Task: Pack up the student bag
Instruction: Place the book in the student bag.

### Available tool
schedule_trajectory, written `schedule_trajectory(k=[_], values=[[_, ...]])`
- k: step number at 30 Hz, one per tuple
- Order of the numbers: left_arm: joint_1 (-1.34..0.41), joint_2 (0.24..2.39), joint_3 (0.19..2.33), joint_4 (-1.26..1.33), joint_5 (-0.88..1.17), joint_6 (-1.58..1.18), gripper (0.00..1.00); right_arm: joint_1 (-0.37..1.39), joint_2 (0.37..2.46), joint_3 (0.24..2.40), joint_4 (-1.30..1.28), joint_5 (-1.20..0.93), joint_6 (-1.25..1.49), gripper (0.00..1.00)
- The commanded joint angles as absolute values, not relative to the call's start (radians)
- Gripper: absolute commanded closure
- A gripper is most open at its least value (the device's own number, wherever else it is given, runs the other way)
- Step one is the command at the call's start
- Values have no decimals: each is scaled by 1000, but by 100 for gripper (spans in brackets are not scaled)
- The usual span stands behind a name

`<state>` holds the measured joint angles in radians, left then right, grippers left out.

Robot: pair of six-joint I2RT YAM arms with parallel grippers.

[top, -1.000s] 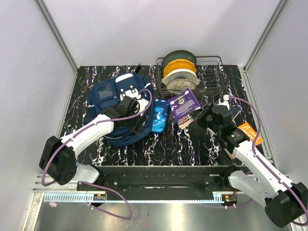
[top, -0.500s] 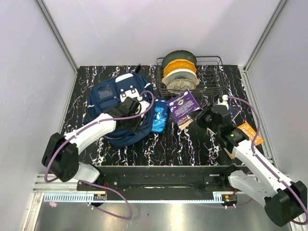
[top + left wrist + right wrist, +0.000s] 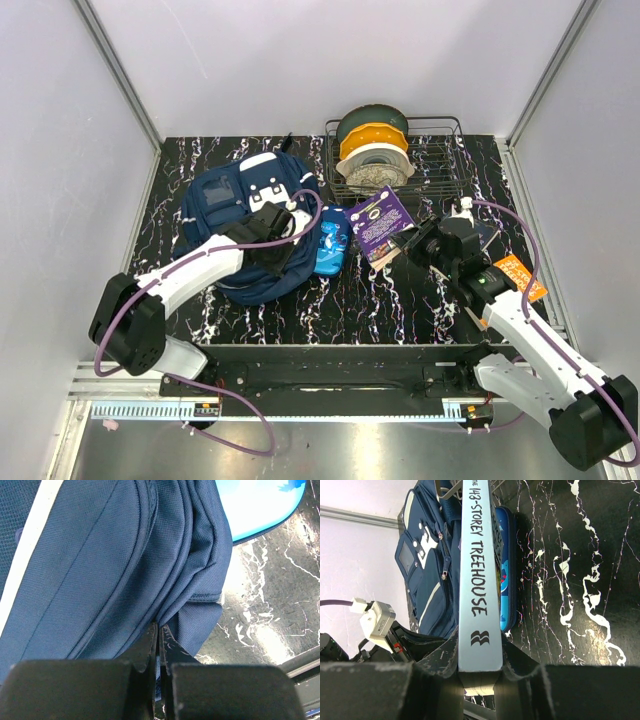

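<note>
The navy student bag (image 3: 235, 215) lies at the back left of the table, its front with white patches facing up. My left gripper (image 3: 283, 258) sits at the bag's near right edge, shut on a fold of its navy fabric (image 3: 165, 615); the bag (image 3: 90, 565) fills that view. My right gripper (image 3: 412, 244) is shut on a book with a purple cover (image 3: 383, 222), held above the table to the right of the bag. The book's pale blue spine (image 3: 477, 580) stands between the fingers (image 3: 442, 655), with the bag (image 3: 427, 570) beyond it.
A bright blue pencil case (image 3: 331, 241) lies between bag and book. A wire rack (image 3: 445, 160) at the back holds dishes (image 3: 372, 150). An orange item (image 3: 521, 275) lies by the right edge, partly under my right arm.
My left gripper has closed on the bag's fabric at its near right edge. The right arm and the book have barely moved.
</note>
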<state>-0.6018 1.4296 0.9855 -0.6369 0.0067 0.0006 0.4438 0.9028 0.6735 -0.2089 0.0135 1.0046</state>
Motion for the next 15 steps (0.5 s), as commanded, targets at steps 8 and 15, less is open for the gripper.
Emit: schedule_trajectory(k=[8,15], values=[[-600,1195,1064,-568,-149,-72,100,437,910,687,-78,-104,999,100],[-589,1164,1173,-569,-242,-113,100,439,888,635,24,-290,1035,100]])
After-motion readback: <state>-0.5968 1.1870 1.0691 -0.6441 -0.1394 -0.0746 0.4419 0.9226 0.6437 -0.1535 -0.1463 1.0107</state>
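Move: My left fingers already grip the bag's rim, the bag's middle about 7 cm ahead and 4 cm left of them; the pencil case lies roughly 11 cm right, 5 cm ahead. In my right hand the book's middle sits some 3 cm ahead and 4 cm left. From that hand the bag's mouth is about 24 cm left, 4 cm back and 13 cm below, with the pencil case between, some 11 cm left and level fore and aft. I keep the bag's rim pinched in my shut left fingers and pull it straight up by about 10 cm, faster as I go, easing slightly forward while the wrist tips the fingertips outward some 20 degrees. My right hand keeps its hold on the book's spine and starts bringing it left and slightly back towards the bag, about 3 cm, swinging a little counter-clockwise. ##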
